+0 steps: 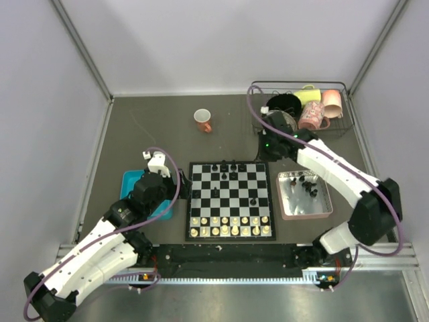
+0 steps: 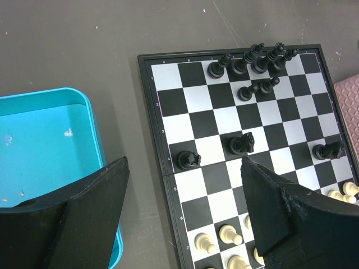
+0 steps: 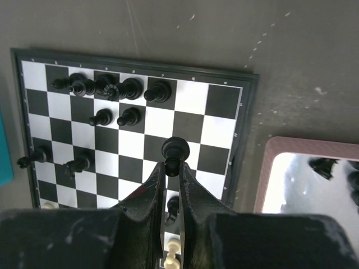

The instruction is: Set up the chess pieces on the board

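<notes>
The board (image 1: 231, 200) lies in the middle of the table. Several black chess pieces (image 2: 249, 60) stand along its far row, and two pawns (image 2: 255, 89) stand in the row in front of them. Three more black pieces (image 2: 241, 144) stand loose mid-board. My right gripper (image 3: 173, 162) is shut on a black pawn (image 3: 174, 148) and holds it above the right half of the board (image 3: 134, 129). My left gripper (image 2: 185, 162) hangs open over the board's left edge with nothing between its fingers. More black pieces (image 1: 307, 188) lie in the pink tray (image 1: 305, 215).
The teal tray (image 1: 131, 180) lies left of the board, under my left gripper. Cream-white pieces (image 1: 231, 225) fill the two near rows. A wire basket (image 1: 335, 127) of cups stands at the far right, with a red mug (image 1: 203, 121) beyond the board.
</notes>
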You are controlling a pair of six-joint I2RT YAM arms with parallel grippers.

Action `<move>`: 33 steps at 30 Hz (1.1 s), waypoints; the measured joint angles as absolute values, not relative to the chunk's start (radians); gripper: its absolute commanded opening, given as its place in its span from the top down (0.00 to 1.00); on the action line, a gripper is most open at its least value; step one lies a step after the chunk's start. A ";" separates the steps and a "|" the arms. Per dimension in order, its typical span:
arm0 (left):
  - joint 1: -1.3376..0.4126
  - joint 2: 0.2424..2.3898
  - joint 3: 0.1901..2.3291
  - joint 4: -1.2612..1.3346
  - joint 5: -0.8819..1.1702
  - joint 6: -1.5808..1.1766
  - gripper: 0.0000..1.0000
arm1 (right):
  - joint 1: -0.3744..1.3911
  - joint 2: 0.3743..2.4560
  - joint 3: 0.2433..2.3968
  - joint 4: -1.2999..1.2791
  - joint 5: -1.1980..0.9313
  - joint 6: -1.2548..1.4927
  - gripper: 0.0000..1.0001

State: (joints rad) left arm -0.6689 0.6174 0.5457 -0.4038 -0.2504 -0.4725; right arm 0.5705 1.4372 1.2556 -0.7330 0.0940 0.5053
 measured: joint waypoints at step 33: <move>-0.669 0.604 0.532 -0.404 -0.251 -0.472 0.14 | 0.672 1.771 1.304 -0.651 0.023 0.506 1.00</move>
State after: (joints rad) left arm -0.6689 0.6041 0.5316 -0.4042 -0.2508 -0.4725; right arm 0.6720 1.7706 1.3045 -0.6506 0.0231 0.5064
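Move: The pawn held in the right hand goes to the free square in front of the right-hand black bishop, about 6 cm left, level fore and aft, 13 cm below. That bishop stands 3 cm beyond the square; the nearer standing black pawn is about 10 cm left of the hand, level with it. The near black knight is some 2 cm left and 9 cm back. From the left hand the square lies roughly 22 cm right, 9 cm ahead. The right hand lowers the gripped pawn about 9 cm and 6 cm left towards the free square, fingers tipping downward. ##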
